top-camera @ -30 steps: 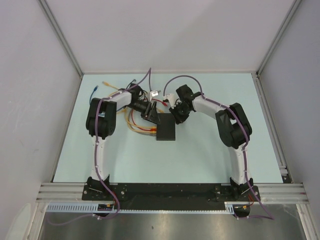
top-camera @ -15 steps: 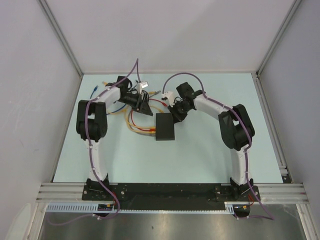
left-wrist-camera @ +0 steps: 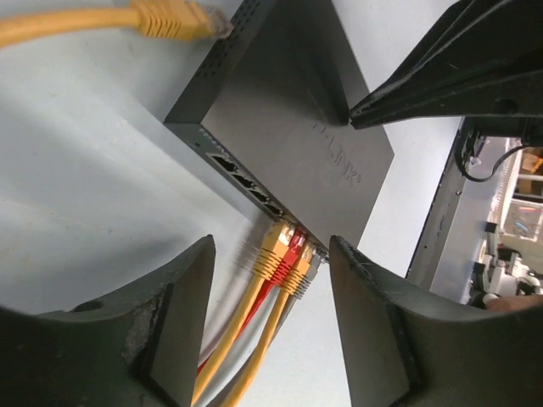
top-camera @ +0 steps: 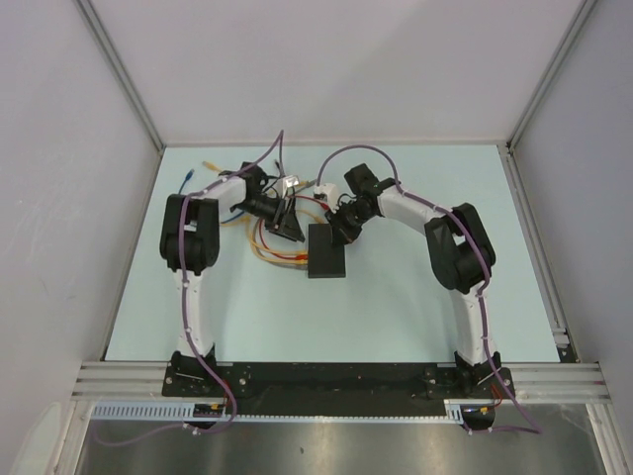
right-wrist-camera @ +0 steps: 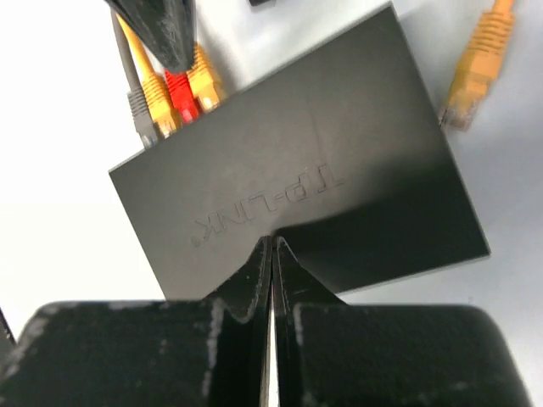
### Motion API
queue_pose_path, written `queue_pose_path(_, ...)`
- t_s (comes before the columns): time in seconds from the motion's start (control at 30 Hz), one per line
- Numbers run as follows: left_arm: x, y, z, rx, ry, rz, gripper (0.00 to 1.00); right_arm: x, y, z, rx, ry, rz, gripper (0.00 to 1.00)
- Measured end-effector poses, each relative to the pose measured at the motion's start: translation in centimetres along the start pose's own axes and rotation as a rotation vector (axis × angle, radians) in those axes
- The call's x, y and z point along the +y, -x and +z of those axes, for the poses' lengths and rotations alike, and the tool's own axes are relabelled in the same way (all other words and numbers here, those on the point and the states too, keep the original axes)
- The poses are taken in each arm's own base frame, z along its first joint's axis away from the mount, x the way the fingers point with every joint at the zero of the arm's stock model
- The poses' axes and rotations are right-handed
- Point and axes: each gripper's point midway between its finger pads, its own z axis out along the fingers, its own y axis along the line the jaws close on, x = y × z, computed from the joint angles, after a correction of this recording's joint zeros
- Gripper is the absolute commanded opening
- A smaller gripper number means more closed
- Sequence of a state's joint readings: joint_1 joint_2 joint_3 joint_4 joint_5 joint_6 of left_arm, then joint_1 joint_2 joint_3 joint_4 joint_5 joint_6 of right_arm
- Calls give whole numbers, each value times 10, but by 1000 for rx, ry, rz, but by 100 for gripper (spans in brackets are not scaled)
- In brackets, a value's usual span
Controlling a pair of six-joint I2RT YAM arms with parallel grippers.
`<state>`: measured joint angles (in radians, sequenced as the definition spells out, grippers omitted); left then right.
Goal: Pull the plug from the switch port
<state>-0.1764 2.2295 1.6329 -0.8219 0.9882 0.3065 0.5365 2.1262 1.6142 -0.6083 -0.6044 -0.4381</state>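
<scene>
The switch (left-wrist-camera: 297, 127) is a flat black box lying on the pale table (top-camera: 415, 297). Two yellow plugs, a red plug (left-wrist-camera: 293, 246) and a grey one sit side by side in its ports. My left gripper (left-wrist-camera: 271, 292) is open, with its fingers on either side of the plugs' cables and just short of the plugs (right-wrist-camera: 180, 93). Nothing is held in it. My right gripper (right-wrist-camera: 271, 242) is shut, and its tips rest on the top face of the switch (right-wrist-camera: 297, 170). In the top view the left gripper (top-camera: 290, 226) is just left of the switch (top-camera: 326, 259) and the right gripper is over its far end.
A loose orange plug (left-wrist-camera: 174, 19) lies on the table beside the switch, also seen in the right wrist view as the orange plug (right-wrist-camera: 475, 68). Yellow and red cables (top-camera: 269, 247) loop left of the switch. A blue-tipped cable (top-camera: 188, 176) lies at the back left.
The left arm swung out to the back left, then came back to the switch's port end. The right gripper's fingers stayed shut on top of the switch.
</scene>
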Motion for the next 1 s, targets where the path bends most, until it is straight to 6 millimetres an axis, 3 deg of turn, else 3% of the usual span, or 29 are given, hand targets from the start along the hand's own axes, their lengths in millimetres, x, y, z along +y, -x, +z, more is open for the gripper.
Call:
queue_pose_path(0.17, 6, -13, 9, 35, -29, -34, 50, 2, 8, 9, -17, 31, -11, 0)
queue_pose_path(0.4, -1, -24, 19, 71, -90, -51, 41, 2, 10, 11, -25, 34, -10, 0)
queue_pose_path(0.57, -6, -28, 28, 90, -111, -51, 38, 3, 10, 12, -26, 37, -2, 0)
queue_pose_path(1.0, -6, -28, 30, 109, -172, -61, 31, 2, 11, 12, -30, 35, -4, 0)
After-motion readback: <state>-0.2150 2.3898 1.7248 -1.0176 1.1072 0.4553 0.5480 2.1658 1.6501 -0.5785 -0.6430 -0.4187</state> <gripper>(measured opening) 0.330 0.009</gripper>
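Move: The yellow plug in the switch port lies about 3 cm back, 2 cm right and 3 cm below the left hand, with the red plug a centimetre farther back. The switch's middle is roughly 7 cm right and 2 cm back; the loose yellow plug lies some 6 cm ahead and 5 cm right, both about 4 cm lower. From the right hand, the plugged yellow one is about 8 cm left, 4 cm back and 3 cm below. Left hand moves back, down and right, some 4 cm, half-closing astride the yellow plug; right fingertips edge left. ##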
